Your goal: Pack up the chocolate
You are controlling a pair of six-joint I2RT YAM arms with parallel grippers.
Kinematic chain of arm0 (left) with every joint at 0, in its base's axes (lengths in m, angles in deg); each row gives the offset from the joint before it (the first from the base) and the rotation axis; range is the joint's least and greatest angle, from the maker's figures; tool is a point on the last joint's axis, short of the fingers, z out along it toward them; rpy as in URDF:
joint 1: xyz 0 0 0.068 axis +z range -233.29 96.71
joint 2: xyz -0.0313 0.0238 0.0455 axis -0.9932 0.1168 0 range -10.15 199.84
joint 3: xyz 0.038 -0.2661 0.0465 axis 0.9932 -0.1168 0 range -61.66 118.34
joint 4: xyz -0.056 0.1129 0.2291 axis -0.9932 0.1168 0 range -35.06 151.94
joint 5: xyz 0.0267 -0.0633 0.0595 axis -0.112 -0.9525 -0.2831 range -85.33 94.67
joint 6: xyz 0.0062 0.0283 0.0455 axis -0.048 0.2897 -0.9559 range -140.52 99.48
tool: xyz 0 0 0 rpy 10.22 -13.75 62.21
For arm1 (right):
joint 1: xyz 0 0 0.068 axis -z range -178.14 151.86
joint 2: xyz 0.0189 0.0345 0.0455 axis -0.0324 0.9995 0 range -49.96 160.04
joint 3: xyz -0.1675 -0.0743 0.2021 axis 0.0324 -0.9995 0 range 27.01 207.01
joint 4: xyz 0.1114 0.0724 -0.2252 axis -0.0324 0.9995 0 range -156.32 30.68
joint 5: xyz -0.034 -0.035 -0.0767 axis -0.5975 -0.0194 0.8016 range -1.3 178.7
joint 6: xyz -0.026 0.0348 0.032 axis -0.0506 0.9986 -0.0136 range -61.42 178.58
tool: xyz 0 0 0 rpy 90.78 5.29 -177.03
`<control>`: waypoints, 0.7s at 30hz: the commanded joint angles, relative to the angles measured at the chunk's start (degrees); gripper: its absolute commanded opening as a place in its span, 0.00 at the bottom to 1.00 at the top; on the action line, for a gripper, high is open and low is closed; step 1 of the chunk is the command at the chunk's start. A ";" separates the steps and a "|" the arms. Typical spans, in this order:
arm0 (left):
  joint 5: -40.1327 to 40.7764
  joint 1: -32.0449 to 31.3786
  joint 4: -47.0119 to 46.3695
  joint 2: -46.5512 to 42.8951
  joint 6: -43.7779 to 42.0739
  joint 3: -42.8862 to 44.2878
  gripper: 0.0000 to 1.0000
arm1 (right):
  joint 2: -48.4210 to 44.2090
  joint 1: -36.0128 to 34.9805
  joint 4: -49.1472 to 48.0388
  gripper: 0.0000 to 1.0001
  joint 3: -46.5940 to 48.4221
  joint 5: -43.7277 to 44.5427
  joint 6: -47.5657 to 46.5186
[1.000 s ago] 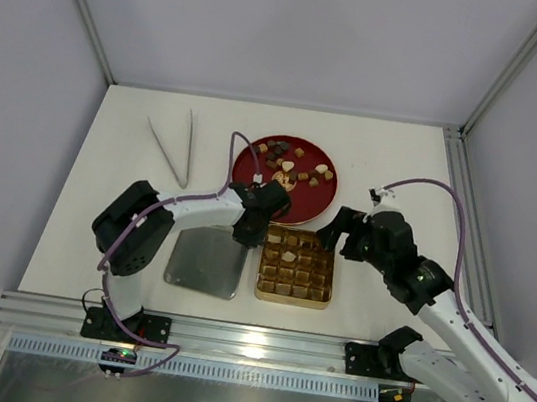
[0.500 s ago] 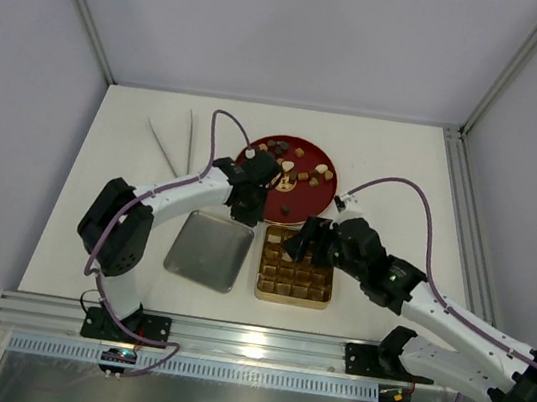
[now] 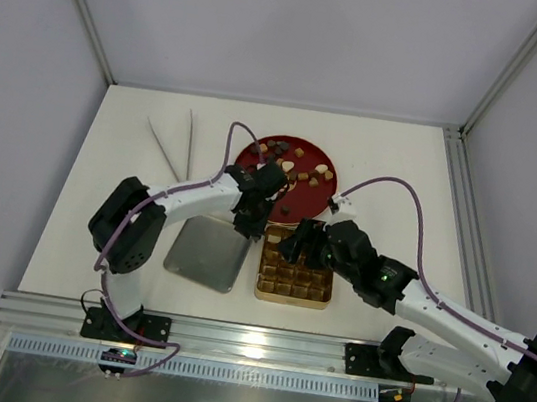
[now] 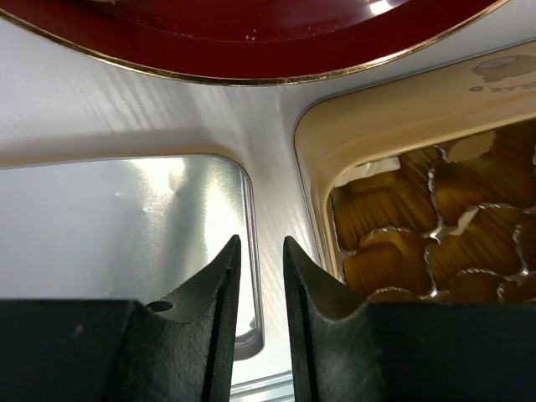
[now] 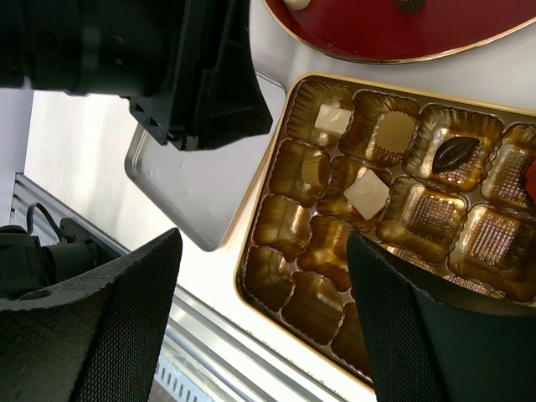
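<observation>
Several pieces of chocolate (image 3: 288, 169) lie on the round red plate (image 3: 321, 201). A few more sit in the gold tin (image 3: 293, 288): a cream square (image 5: 367, 193), a cream piece (image 5: 332, 120) and a dark piece (image 5: 455, 153). My left gripper (image 3: 252, 227) (image 4: 260, 244) hangs low over the strip of table between the silver lid (image 4: 126, 226) and the tin's far left corner (image 4: 311, 151). Its jaws are open a narrow way, with nothing between them. My right gripper (image 3: 294, 245) (image 5: 264, 241) hovers over the tin, open wide and holding nothing.
The silver lid (image 3: 205, 250) lies flat left of the tin. Metal tongs (image 3: 170, 146) rest at the back left. The left gripper's body (image 5: 201, 75) hangs close above the tin's corner in the right wrist view. An aluminium rail (image 3: 227, 342) runs along the near edge.
My left gripper rose a little near the tin's far left corner, and its jaws parted slightly. My right gripper swung left over the tin.
</observation>
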 commanded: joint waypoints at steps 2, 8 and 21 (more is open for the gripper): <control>0.85 -0.70 0.51 2.95 -2.59 -0.42 0.25 | -0.81 -0.20 -1.27 0.80 2.29 2.69 0.31; 1.64 -0.88 -0.10 5.41 -4.52 -0.68 0.23 | -0.46 -0.20 -0.91 0.80 2.38 2.86 0.22; 0.07 0.35 -0.37 5.86 -3.92 0.36 0.00 | 0.95 -0.55 -2.93 0.80 1.94 1.72 0.75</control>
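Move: The silver tray's right-hand rim lies about 5 cm below the left hand, roughly 1 cm left and 1 cm back; the tray's middle is about 9 cm left and 5 cm back. The chocolate box's middle is some 12 cm to this hand's right and 4 cm back, and the red plate's middle 17 cm ahead and 6 cm right, both likewise below. From the right hand, the rim is some 12 cm left, 2 cm ahead and 13 cm down. The left hand sinks about 4.5 cm into the strip beside the chocolate box, easing roughly 1 cm back and left and turning some 10 degrees, so that its slightly open fingertips come down either side of the tray's right rim, near the far corner. Once it is down there the fingers shut and pinch the thin rim, while the right hand stays wide open above the box. ##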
